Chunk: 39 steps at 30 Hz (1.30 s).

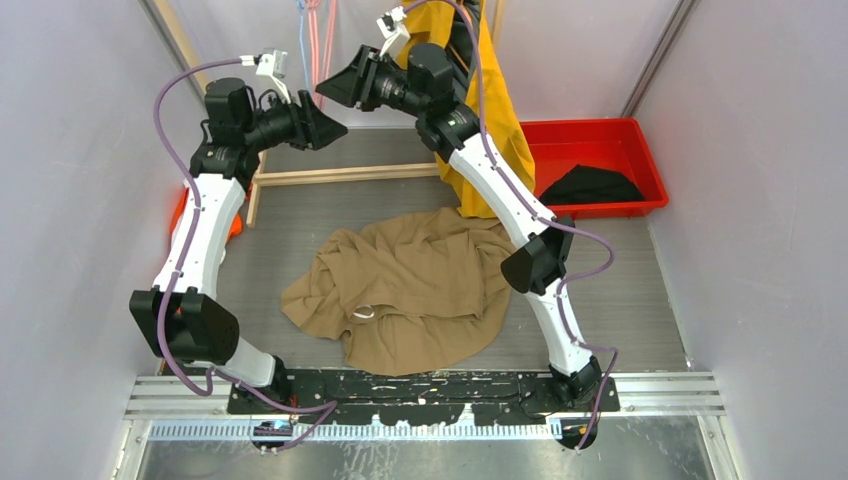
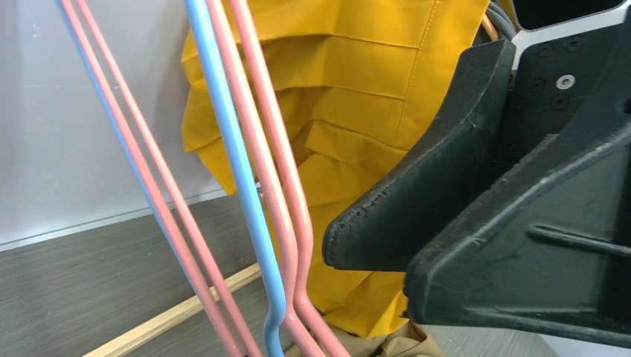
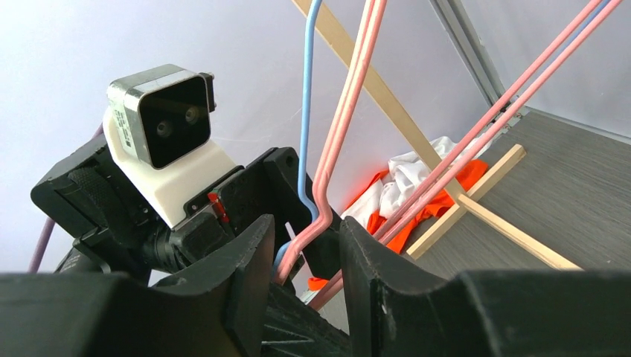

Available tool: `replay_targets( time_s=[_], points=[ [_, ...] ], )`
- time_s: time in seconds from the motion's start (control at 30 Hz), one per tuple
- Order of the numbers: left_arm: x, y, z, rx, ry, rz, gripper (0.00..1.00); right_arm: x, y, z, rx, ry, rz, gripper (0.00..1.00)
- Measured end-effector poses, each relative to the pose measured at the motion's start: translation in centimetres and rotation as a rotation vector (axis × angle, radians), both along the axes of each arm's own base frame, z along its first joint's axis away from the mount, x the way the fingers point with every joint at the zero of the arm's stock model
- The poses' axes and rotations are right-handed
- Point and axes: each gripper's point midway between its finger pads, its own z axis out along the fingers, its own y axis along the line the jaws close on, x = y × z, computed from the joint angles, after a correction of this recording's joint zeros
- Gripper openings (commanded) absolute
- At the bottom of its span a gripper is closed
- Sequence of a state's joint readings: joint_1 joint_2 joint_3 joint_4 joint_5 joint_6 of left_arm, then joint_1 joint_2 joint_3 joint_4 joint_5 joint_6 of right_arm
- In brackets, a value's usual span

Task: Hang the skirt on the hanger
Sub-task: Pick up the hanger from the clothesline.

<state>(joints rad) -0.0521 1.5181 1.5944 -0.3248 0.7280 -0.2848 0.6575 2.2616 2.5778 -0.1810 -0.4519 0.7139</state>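
The tan skirt (image 1: pixel 410 290) lies crumpled on the table between the arm bases; a corner shows in the left wrist view (image 2: pixel 394 346). Pink hangers (image 3: pixel 327 201) and a blue hanger (image 3: pixel 303 149) hang at the back left (image 1: pixel 318 45), also seen in the left wrist view (image 2: pixel 279 186). My right gripper (image 3: pixel 301 253) is raised at the hangers (image 1: pixel 328 88), open, with the bend of a pink hanger just beyond its fingertips, not touching. My left gripper (image 1: pixel 338 128) is raised just below, facing it; its own fingers are hidden, and the right gripper's fingers (image 2: pixel 446 186) fill its view.
A yellow garment (image 1: pixel 500 120) hangs at the back behind the right arm. A red bin (image 1: pixel 590 125) with a black cloth (image 1: pixel 592 187) stands at the back right. An orange and white cloth (image 3: pixel 417 186) lies at the back left by a wooden frame (image 1: pixel 340 175).
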Motion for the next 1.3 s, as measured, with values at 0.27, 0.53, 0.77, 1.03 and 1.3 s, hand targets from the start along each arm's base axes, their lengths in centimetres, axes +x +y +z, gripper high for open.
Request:
replay_targets(
  time_s=[0.27,0.53,0.77,1.03,1.3],
  points=[
    [-0.4,-0.5,0.4,-0.026,0.0,-0.035,0.53,0.2,0.2,0.2,0.011,-0.01,0.0,0.4],
    [-1.0,-1.2,0.6,-0.04,0.002,-0.077,0.53,0.5,0.4,0.0,0.025,-0.005,0.002,0.36],
    [-1.8,-1.6,1.1,-0.045,-0.005,-0.097,0.52,0.6,0.7,-0.2,0.031,0.001,0.008,0.26],
    [-1.9,-1.6,1.2,-0.046,-0.009,-0.098,0.52,0.4,0.8,0.2,0.044,-0.013,0.017,0.07],
    [-2.0,-1.1,1.4,-0.028,-0.015,-0.064,0.54,0.5,0.8,0.2,0.045,-0.03,0.016,0.02]
  ],
)
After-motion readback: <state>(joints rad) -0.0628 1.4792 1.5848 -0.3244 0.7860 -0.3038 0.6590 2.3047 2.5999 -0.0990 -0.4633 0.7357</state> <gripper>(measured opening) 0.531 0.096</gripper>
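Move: The pink hanger I want hangs just off my right fingertips: its lower part is about 2 cm to the left and 1 cm ahead, at about the same height. The second pink hanger hangs some 1 cm left of it and the blue one about 2 cm left of it, 1 cm nearer me. The hung yellow skirt is roughly 20 cm to the right of my right hand, 3 cm ahead, a bit lower. From my left hand that pink hanger is about 3 cm ahead, 2 cm left and 7 cm up. I ease my right hand about 1 cm left and slightly forward, bringing the half-open fingertips onto the nearest pink hanger, then hold there and close them nearly shut, pinching its tube beside the lower bend. Meanwhile my left hand, staying half open, draws back about 2 cm, rising and slipping a little right as it turns slightly clockwise. ##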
